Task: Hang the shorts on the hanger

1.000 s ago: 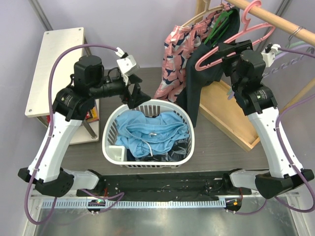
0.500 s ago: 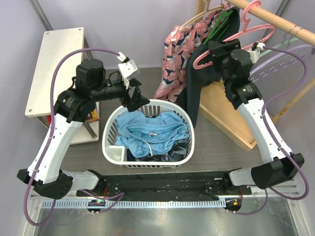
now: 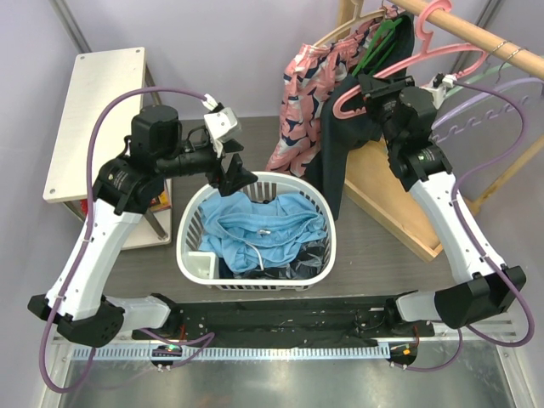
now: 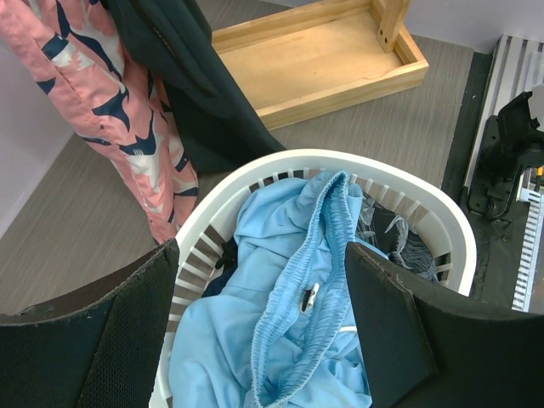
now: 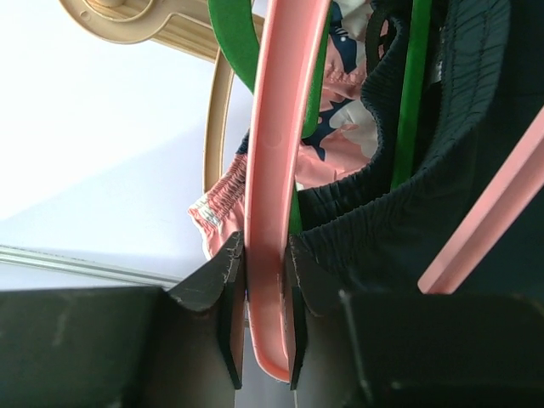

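The light blue shorts [image 3: 259,225] lie crumpled in a white laundry basket [image 3: 191,212], waistband and white drawstring on top. My left gripper [image 3: 234,174] hovers open over the basket's far left rim. In the left wrist view its fingers straddle the shorts [image 4: 280,340] from above, apart from the cloth and the basket [image 4: 408,191]. The pink hanger [image 3: 425,55] hangs by its hook on the wooden rod [image 3: 476,34]. My right gripper [image 3: 367,85] is shut on its lower left end. In the right wrist view both pads press the hanger [image 5: 280,127] inside the gripper [image 5: 263,246].
A pink patterned garment [image 3: 302,93] and a dark navy garment [image 3: 340,144] hang on the rack beside the hanger, with a green hanger [image 3: 382,38] behind. A pale lavender hanger [image 3: 493,93] hangs further right. The rack's wooden base tray [image 3: 382,187] sits right of the basket; a white shelf [image 3: 93,110] stands left.
My right arm swung left to the pink hanger's end and its jaws closed on it. The left arm shifted only slightly and stayed open.
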Tool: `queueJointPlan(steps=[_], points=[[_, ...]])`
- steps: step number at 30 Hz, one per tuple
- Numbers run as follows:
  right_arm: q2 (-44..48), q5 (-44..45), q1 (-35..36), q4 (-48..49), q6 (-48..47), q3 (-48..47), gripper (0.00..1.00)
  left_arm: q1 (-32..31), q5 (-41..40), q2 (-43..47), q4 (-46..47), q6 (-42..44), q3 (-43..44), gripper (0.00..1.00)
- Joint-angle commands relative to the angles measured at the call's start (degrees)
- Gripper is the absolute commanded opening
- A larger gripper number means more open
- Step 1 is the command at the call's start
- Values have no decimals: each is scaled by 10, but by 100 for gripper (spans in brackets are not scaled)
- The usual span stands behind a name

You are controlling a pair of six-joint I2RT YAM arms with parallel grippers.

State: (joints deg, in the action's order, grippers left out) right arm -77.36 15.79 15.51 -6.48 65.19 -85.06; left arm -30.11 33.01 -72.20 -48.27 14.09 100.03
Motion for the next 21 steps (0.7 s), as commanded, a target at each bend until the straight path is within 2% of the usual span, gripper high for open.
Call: queueJointPlan(steps=[1,5,14,21], points=[[33,1,-2,21,13,5,12,-2,4,7,20,5,4,78],[47,-15,-2,52,-2,19,1,-2,4,13,20,4,-1,79],[63,-47,15,132,-55,32,1,-2,-8,28,13,14,-14,79],[87,-35,65,94,-65,31,1,-2,-13,39,0,16,-22,80]])
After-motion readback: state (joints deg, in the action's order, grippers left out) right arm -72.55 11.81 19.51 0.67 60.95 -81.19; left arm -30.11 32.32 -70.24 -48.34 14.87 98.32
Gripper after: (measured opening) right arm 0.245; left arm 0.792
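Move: Down in the basket, the light blue shorts lie about 21 cm back, 34 cm to the left and 30 cm below the right hand, which already grips the pink hanger's left lower corner. The rod where its hook sits is some 15 cm right, 6 cm farther out and 17 cm above that hand; the dark garment hangs about 10 cm ahead, 3 cm left and 10 cm lower. From the left hand the shorts are roughly 9 cm right, level fore and aft, and 28 cm below. Drawing the pink hanger away from the dark garment, the right hand keeps its pinch and eases back about 2 cm, then goes left and up as well, ending some 3 cm back, 3 cm left and 3 cm higher. The wrist tips the fingers up and swings counter-clockwise, each by roughly 10 degrees. ##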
